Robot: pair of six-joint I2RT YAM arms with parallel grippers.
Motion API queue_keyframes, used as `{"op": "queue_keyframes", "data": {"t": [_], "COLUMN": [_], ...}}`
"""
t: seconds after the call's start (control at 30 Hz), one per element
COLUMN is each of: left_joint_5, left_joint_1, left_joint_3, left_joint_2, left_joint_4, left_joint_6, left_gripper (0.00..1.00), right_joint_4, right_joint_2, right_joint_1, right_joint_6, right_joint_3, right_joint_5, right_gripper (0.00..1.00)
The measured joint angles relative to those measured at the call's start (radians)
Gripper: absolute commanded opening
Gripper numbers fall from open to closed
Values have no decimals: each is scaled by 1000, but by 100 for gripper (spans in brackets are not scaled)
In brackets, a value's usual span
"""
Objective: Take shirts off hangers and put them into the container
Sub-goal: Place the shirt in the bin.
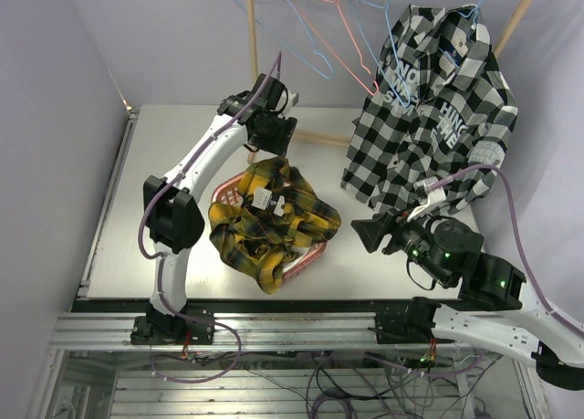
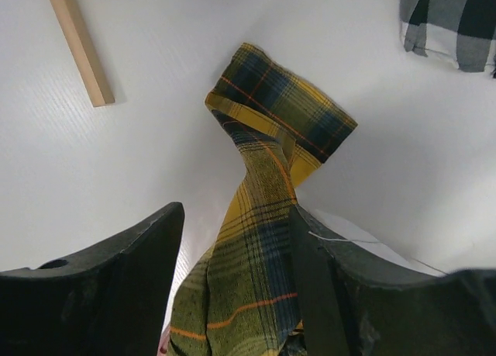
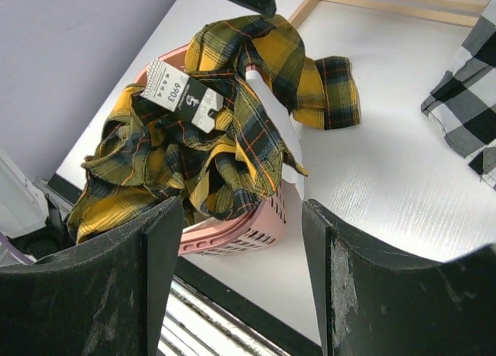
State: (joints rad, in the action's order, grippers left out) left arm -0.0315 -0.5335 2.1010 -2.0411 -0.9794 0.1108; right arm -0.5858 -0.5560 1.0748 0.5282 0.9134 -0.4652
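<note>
The yellow-and-black plaid shirt [image 1: 269,218] is heaped over the salmon-pink container [image 1: 312,256], spilling past its rim. My left gripper [image 1: 273,147] hovers over the heap's far edge, open. A plaid sleeve [image 2: 271,131] runs between its fingers, lying against the right one, with a gap to the left one. My right gripper [image 1: 369,232] is open and empty, right of the container [image 3: 248,226]. The black-and-white checked shirt [image 1: 429,109] hangs on a light blue hanger [image 1: 475,14]. Three bare hangers, two blue [image 1: 306,49] and one pink-red [image 1: 333,36], hang beside it.
The wooden rack's poles [image 1: 251,31] and base bar [image 1: 319,138] stand at the back of the table. A price tag [image 3: 182,92] lies on the plaid heap. The checked shirt's hem [image 3: 469,108] reaches the table at the right. A purple wall [image 1: 55,90] borders the left.
</note>
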Motion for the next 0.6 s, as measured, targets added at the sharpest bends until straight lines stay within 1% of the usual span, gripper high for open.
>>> {"op": "queue_keyframes", "data": {"t": [0.3,0.37,0.4,0.43,0.47,0.5,0.53,0.57,0.6], "left_joint_5": [5,8,11,12,13,15,17,21,24], "left_joint_1": [0,0,0,0,0,0,0,0,0], "left_joint_3": [0,0,0,0,0,0,0,-2,-4], "left_joint_2": [-45,-54,-60,-66,-72,-79,-85,-92,-97], "left_joint_4": [-6,-7,-9,-11,-13,-14,-14,-14,-14], "left_joint_6": [-19,-24,-26,-28,-29,-30,-31,-29,-32], "left_gripper": [66,63,60,55,45,34,20,9,7], "right_joint_4": [-12,-13,-14,-14,-16,-18,-19,-19,-19], "right_joint_2": [17,17,17,18,19,22,24,27,29], "right_joint_1": [0,0,0,0,0,0,0,0,0], "right_joint_6": [11,11,12,12,14,14,15,16,17], "right_joint_3": [0,0,0,0,0,0,0,0,0], "right_joint_5": [0,0,0,0,0,0,0,0,0], "right_gripper": [63,63,63,63,63,63,63,63,63]}}
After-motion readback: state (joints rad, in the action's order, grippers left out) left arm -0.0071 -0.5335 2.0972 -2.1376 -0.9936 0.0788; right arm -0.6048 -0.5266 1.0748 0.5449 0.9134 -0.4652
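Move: The left hand, open, hovers over the yellow plaid shirt's folded end at the bin's far rim, which lies about 6 cm straight below. From this hand the bin's middle is some 16 cm back, about 1 cm left and 12 cm lower; the rack's wooden foot is roughly 7 cm ahead, 6 cm left and 19 cm lower. From the idle right hand, that folded end is about 21 cm ahead, 19 cm left and 14 cm lower. The left hand sinks about 5 cm to the shirt's folded end, its fingers closing late to pinch the cloth. ##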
